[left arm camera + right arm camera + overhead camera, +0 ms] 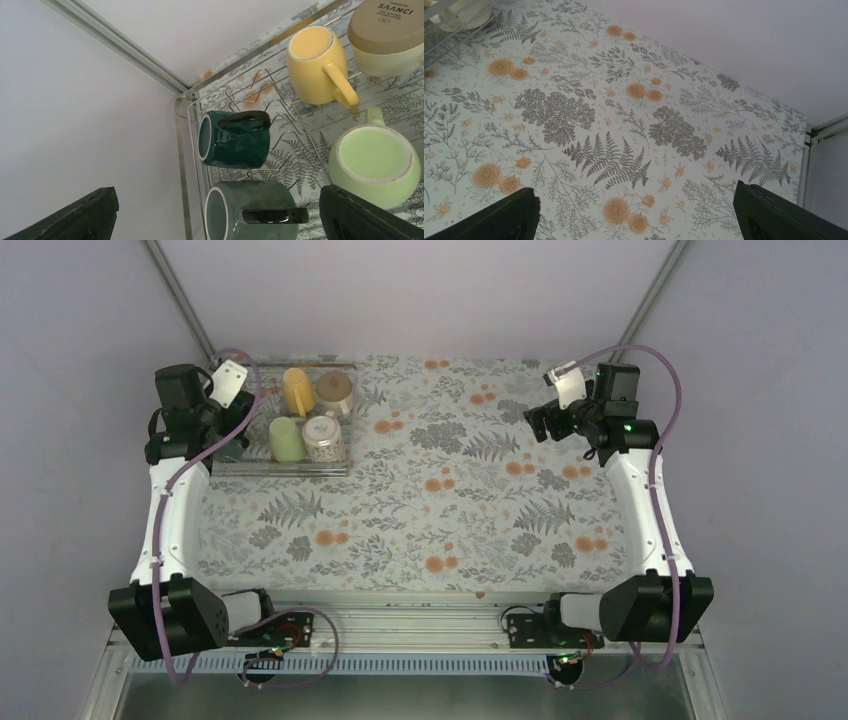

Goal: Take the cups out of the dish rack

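Observation:
The dish rack sits at the table's far left. On it stand a yellow mug, a cream-white mug, a pale green mug and a patterned white mug, all upside down. In the left wrist view a dark green mug and a duller grey-green mug lie on their sides by the rack's frame, with the yellow, cream-white and pale green mugs beyond. My left gripper is open above the grey-green mug. My right gripper is open and empty.
The floral tablecloth covers the table. Grey walls stand close behind and to the left of the rack. The right gripper hovers over the cloth at the far right, away from the rack. A rack corner shows in the right wrist view.

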Robot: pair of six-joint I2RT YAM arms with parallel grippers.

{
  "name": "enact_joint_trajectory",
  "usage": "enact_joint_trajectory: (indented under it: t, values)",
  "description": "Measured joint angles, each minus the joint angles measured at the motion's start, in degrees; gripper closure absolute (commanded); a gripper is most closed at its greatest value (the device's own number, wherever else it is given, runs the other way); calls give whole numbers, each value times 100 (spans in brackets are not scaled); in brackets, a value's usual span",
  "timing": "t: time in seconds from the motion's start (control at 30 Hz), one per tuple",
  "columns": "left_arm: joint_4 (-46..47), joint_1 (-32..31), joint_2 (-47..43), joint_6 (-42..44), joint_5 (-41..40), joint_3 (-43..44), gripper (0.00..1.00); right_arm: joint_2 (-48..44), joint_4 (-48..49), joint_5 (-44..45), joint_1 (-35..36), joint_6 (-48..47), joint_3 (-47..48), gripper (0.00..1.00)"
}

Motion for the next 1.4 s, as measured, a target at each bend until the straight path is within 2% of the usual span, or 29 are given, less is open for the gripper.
enact_joint_trajectory:
  t: [0.23, 0.5, 0.57, 0.77, 0.83, 1.07, 1.4]
  values:
    - [39, 13, -39, 332, 22, -24, 0, 92, 4, -15, 0, -9, -4, 0]
    - [-385, 68, -42, 1875, 496, -52, 0, 315, -382, -402, 0, -293, -4, 0]
    - [-688, 103, 122, 2253, 638, 175, 0, 350, -503, -503, 0, -382, -4, 0]
    - [-1906, 179, 1281, 3567, 1054, 1742, 0, 374, -745, -721, 4, -588, 0, 0]
    - [-2129, 195, 1491, 4009, 1204, 1969, 0, 374, -780, -763, 7, -634, 0, 0]
    - [-2577, 223, 1637, 5434, 1558, 1934, 5, 374, -782, -800, 7, -774, -28, 0]
    - [-2057, 267, 2339, 6002, 1327, 1491, 5, 372, -728, -772, 7, -916, -446, 0]
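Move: The left hand, open and empty, has the grey-green cup about 21 cm below it, some 4 cm ahead and 2 cm to its left, lying on its side in the rack. The dark green cup lies about 9 cm beyond that cup. The light green cup stands roughly 12 cm to the right of the grey-green cup, with the yellow cup some 10 cm farther out. From the right hand the grey-green cup lies about 58 cm left, 4 cm ahead and 21 cm below. The left hand swings its wrist round clockwise by nearly 50 degrees while the fingers tip steeply down and its left side rises, easing about 3 cm to the right, then sinks faster towards the grey-green cup, some 11 cm down and 3 cm forward in all, fingers wide and touching nothing. Meanwhile the empty right hand sinks about 7 cm over bare table, drifting back and left, tipping down and turning slightly counter-clockwise. ##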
